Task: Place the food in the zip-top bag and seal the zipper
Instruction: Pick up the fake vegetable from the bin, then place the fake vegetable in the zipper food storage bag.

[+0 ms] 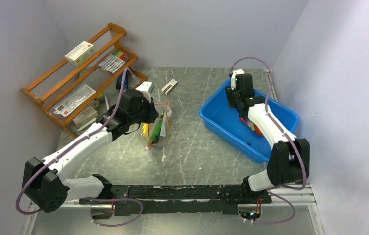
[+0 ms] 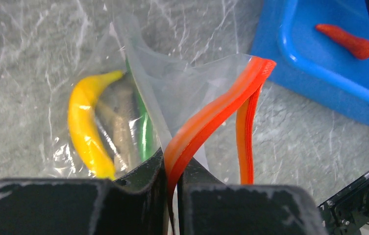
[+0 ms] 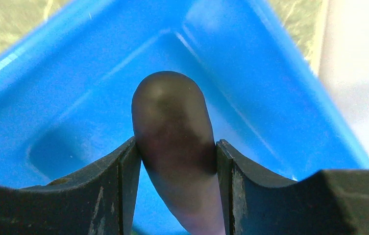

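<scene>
The clear zip-top bag (image 2: 172, 88) stands on the table, mouth held apart. My left gripper (image 2: 172, 166) is shut on one side of its red-orange zipper (image 2: 211, 112); the other side (image 2: 245, 142) hangs free. Inside the bag lie a yellow banana-like piece (image 2: 84, 127), a green pod (image 2: 144, 132) and a greyish piece (image 2: 121, 132). In the top view the bag (image 1: 159, 126) sits just right of the left gripper (image 1: 152, 113). My right gripper (image 3: 175, 152) is shut on the dark purple eggplant (image 3: 172, 122) inside the blue bin (image 3: 74, 98). A red-orange chili (image 2: 346, 40) lies in the bin.
The blue bin (image 1: 221, 122) stands at the right of the table, with the right arm reaching into it (image 1: 238, 100). A wooden rack (image 1: 50, 93) with markers and packets fills the back left. A small grey-white block (image 1: 169, 86) lies behind the bag.
</scene>
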Robot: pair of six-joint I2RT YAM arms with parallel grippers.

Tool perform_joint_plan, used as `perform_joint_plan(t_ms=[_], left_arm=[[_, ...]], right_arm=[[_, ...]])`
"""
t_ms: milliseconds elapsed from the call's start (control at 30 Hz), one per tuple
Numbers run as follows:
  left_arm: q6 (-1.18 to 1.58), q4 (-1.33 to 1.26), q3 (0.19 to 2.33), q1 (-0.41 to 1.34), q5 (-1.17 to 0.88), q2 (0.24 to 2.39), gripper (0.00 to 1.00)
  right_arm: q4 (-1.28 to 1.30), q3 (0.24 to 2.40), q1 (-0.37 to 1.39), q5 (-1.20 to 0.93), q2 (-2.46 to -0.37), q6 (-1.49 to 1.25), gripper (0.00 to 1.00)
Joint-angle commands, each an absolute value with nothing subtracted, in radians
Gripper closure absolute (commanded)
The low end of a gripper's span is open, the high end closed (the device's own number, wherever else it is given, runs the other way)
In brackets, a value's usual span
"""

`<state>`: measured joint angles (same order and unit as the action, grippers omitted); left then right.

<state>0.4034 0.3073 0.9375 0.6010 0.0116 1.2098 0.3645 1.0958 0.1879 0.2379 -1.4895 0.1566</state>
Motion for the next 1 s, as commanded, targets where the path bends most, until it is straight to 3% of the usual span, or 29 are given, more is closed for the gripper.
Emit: perform_joint_plan(t_ms=[0, 167, 400, 733, 967], left_arm=[[0.377, 0.315, 1.012, 0.593, -0.015, 1.194, 0.93], [0.390, 0.339, 1.023, 0.594, 0.010, 1.198, 0.93], [0.444, 0.360, 1.051, 0.593, -0.055, 1.188, 0.93], [0.436, 0.426, 1.119, 0.594, -0.045, 1.200, 0.93], [0.461, 0.422, 1.088, 0.593, -0.095, 1.181, 0.93]], right_arm=[[0.356, 1.172, 0.201, 0.281, -1.364, 0.107, 0.67], [0.380, 1.197, 0.229, 0.157, -1.252, 0.045, 0.67], [0.217, 1.076, 0.320, -0.127, -1.039, -0.066, 0.68], [-0.451, 0.756, 0.369, -0.642, -0.803, -0.250, 0.69], [-0.707, 0.685, 0.453, -0.738, -0.860, -0.246, 0.69]])
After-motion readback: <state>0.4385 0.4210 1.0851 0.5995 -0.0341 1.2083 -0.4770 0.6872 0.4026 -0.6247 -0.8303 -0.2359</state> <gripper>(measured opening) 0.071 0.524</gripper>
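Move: The eggplant is already gripped in the right hand over the bin, and the mouth of the zip-top bag lies about 37 cm to this hand's left and 12 cm back, roughly level. The bin's left corner is some 16 cm left, 7 cm back and 6 cm below; the red pepper about 9 cm right, 10 cm back and 12 cm below. From the left hand, pinching the bag's rim, the mouth is about 3 cm right, 1 cm back and 4 cm lower. The eggplant, kept in the right fingers' grip, first goes almost straight up out of the bin, then arcs left and back over the bin's left side towards the bag, some 22 cm up in all, while the wrist rolls and swings about counter-clockwise, the fingers coming from forward-and-down to face left, nearly level. Still pinching the rim, the left hand rises about 5 cm. ##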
